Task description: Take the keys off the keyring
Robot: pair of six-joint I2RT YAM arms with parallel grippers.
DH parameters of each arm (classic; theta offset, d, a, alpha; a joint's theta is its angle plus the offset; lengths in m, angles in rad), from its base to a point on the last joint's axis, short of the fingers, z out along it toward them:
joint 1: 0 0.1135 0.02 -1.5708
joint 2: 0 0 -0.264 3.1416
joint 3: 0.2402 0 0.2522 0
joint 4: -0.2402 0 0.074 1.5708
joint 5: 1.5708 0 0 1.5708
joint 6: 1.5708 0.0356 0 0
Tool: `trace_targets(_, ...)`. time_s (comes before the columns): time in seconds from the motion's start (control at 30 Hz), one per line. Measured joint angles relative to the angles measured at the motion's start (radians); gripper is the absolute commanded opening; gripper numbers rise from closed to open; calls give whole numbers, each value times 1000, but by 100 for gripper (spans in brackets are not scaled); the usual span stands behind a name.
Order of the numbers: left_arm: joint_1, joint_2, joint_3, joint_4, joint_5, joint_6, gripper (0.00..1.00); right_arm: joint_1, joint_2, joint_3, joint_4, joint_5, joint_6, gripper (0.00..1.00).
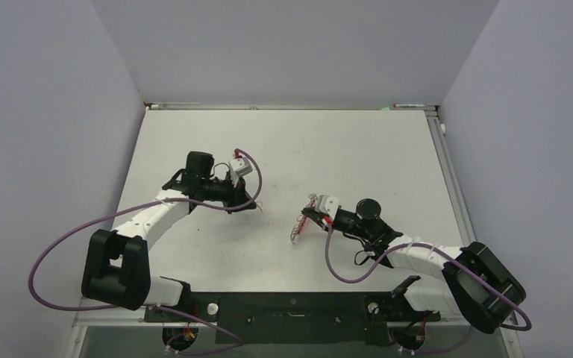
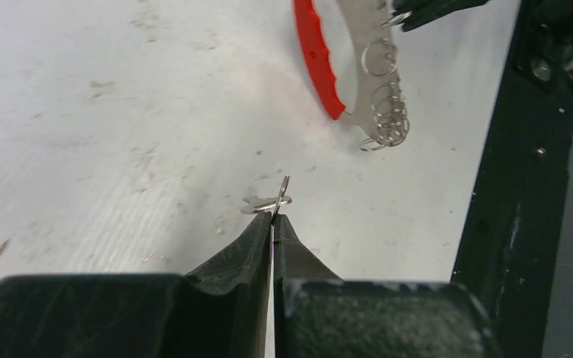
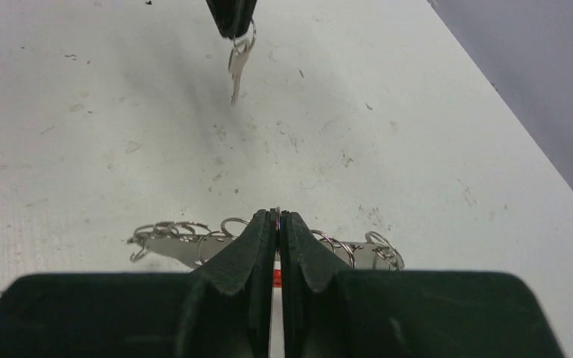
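Observation:
My left gripper (image 2: 274, 215) is shut on a small split ring (image 2: 284, 189), and one silver key (image 2: 262, 204) is threaded on that ring. The right wrist view has this key (image 3: 236, 66) dangling above the table under the left fingers (image 3: 231, 15). The keyring (image 2: 318, 67) is a red curved strap on a metal plate that carries several empty split rings (image 2: 388, 112). My right gripper (image 3: 277, 214) is shut on one of the plate's split rings and holds the keyring (image 3: 186, 250) well above the table. From above, the left gripper (image 1: 256, 205) and the keyring (image 1: 298, 226) are a short gap apart.
The white table (image 1: 343, 156) has grey walls on three sides. The black base bar (image 2: 507, 186) runs along its near edge. Purple cables (image 1: 60, 246) loop beside both arms.

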State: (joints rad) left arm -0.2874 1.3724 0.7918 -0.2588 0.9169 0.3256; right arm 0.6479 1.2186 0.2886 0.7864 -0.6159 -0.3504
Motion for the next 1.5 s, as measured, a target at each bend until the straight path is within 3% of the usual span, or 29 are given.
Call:
trace_targets(0.33, 235, 33, 229, -382, -285, 91, 0, -122, 0, 95, -284, 43, -8, 5)
trace_targets(0.47, 259, 31, 235, -447, -430, 87, 0, -141, 0, 130, -364, 69, -4, 5)
trace_targets(0.8, 258, 13, 117, -484, -656, 26, 0, -158, 47, 189, -417, 113, 29, 5)
trace_targets(1.27, 257, 277, 201, -436, -699, 3, 0, -158, 95, 237, -437, 115, 33, 5)
trace_targets(1.5, 256, 341, 270, -402, -669, -8, 41, -158, 108, 254, -449, 111, 57, 5)
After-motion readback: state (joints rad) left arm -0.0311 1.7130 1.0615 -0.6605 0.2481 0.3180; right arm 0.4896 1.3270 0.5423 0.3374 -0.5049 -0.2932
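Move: The left hand holds the freed key with its small ring; the bare table spot it is taken to lies about 17 cm left, 6 cm ahead and some 11 cm below. The keyring, pinched in the right hand, is roughly 16 cm to the left hand's right, 3 cm back and about level. From the right hand, that table spot is about 33 cm left, 7 cm ahead and 12 cm below. Left hand carries the key about 17 cm left, then down onto the table, opening; right moves the keyring forward. ##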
